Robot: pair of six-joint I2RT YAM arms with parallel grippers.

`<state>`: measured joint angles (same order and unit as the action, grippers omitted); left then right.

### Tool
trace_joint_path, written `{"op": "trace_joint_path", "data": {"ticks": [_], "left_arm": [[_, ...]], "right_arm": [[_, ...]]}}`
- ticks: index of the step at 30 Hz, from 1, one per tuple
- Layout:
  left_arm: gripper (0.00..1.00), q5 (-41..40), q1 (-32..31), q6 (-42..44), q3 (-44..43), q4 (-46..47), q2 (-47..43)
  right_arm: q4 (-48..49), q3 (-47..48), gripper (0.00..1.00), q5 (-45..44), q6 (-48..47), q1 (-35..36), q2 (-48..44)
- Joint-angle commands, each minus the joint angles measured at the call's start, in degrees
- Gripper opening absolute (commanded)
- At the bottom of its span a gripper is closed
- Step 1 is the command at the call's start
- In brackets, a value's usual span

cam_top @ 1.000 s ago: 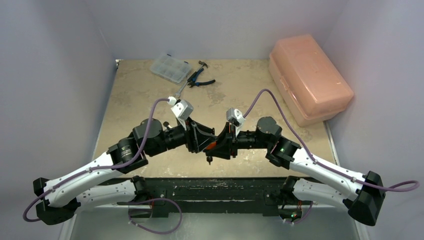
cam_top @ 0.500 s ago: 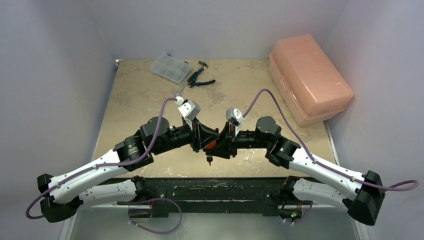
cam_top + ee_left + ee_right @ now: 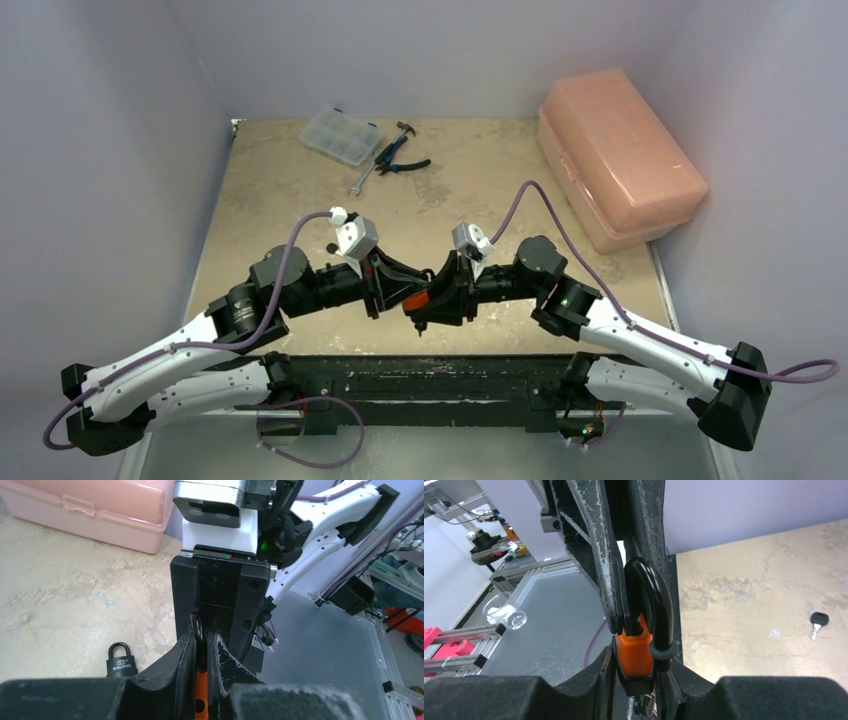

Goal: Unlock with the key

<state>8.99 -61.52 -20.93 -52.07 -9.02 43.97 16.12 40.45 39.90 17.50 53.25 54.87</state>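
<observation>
An orange padlock [image 3: 414, 300] with a black shackle [image 3: 653, 600] is held in the air between both grippers, near the table's front edge. My right gripper [image 3: 636, 665] is shut on the orange body [image 3: 634, 652]. My left gripper [image 3: 200, 636] is shut on the shackle [image 3: 198, 626], facing the right one. In the top view the left gripper [image 3: 393, 290] and the right gripper [image 3: 434, 296] meet at the lock. A small metal part [image 3: 642, 706] shows under the body; I cannot tell whether it is a key. A black-headed key [image 3: 818, 619] lies on the table.
A black padlock [image 3: 120, 661] lies on the table beside my left fingers. A pink plastic box [image 3: 618, 155] stands at the back right. A clear parts case [image 3: 341, 136], pliers [image 3: 398, 157] and a wrench [image 3: 361, 180] lie at the back. The table's front edge [image 3: 420, 352] is close.
The left wrist swung right, then came back left and nearer the front edge. The right gripper and the orange padlock shifted slightly left and forward. Both grips stayed shut.
</observation>
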Motion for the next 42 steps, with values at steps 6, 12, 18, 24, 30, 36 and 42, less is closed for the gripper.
{"op": "trace_joint_path", "data": {"ticks": [6,12,18,24,30,36,42], "left_arm": [[0.0,11.7,0.0,4.0,1.1,6.5,-3.0],[0.02,13.5,0.0,7.2,0.6,5.8,-2.4],[0.51,11.0,0.1,10.5,-1.4,1.4,-3.2],[0.98,6.9,0.1,11.9,-5.8,-5.6,-2.5],[0.99,-12.1,0.0,15.0,-8.0,-10.9,-7.2],[0.98,-35.2,0.0,16.8,-3.8,-11.5,-9.7],[0.97,-43.1,0.1,17.4,1.7,-10.6,-9.5]], "right_arm": [[5.1,0.9,0.0,5.0,1.8,-0.5,-1.8],[4.0,0.9,0.0,4.8,1.5,-0.5,-1.9],[2.6,0.8,0.0,2.8,0.9,-0.5,-2.0],[3.0,0.3,0.0,-0.4,1.0,-0.5,-1.3],[3.4,-0.5,0.0,-9.2,2.0,-0.5,1.1],[6.0,-0.5,0.0,-19.0,7.1,-0.6,7.6],[9.5,1.2,0.0,-23.4,14.9,-4.0,17.8]]}}
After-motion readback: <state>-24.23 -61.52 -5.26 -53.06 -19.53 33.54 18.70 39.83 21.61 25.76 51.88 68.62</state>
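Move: The orange padlock's body, held by the right fingers, has its middle about at that hand point. From the left hand, which pinches the top of the shackle, it lies some 4 cm below and 1 cm back, level sideways. From the right hand, the inserted key hangs about 3 cm back and 5 cm below, level sideways. The black padlock is roughly 8 cm ahead, 8 cm right and 25 cm below; the loose key about 17 cm ahead, 18 cm left and equally low. The orange padlock, gripped by shackle and body, is drawn back about 2 cm by both hands, their wrists twisting slightly against each other. The left fingers then open wide and let go of the shackle; the left hand withdraws forward and left, turning some 40 degrees counter-clockwise. The right hand keeps its hold and carries the padlock forward about 10 cm, dipping 8 cm and turning clockwise. ##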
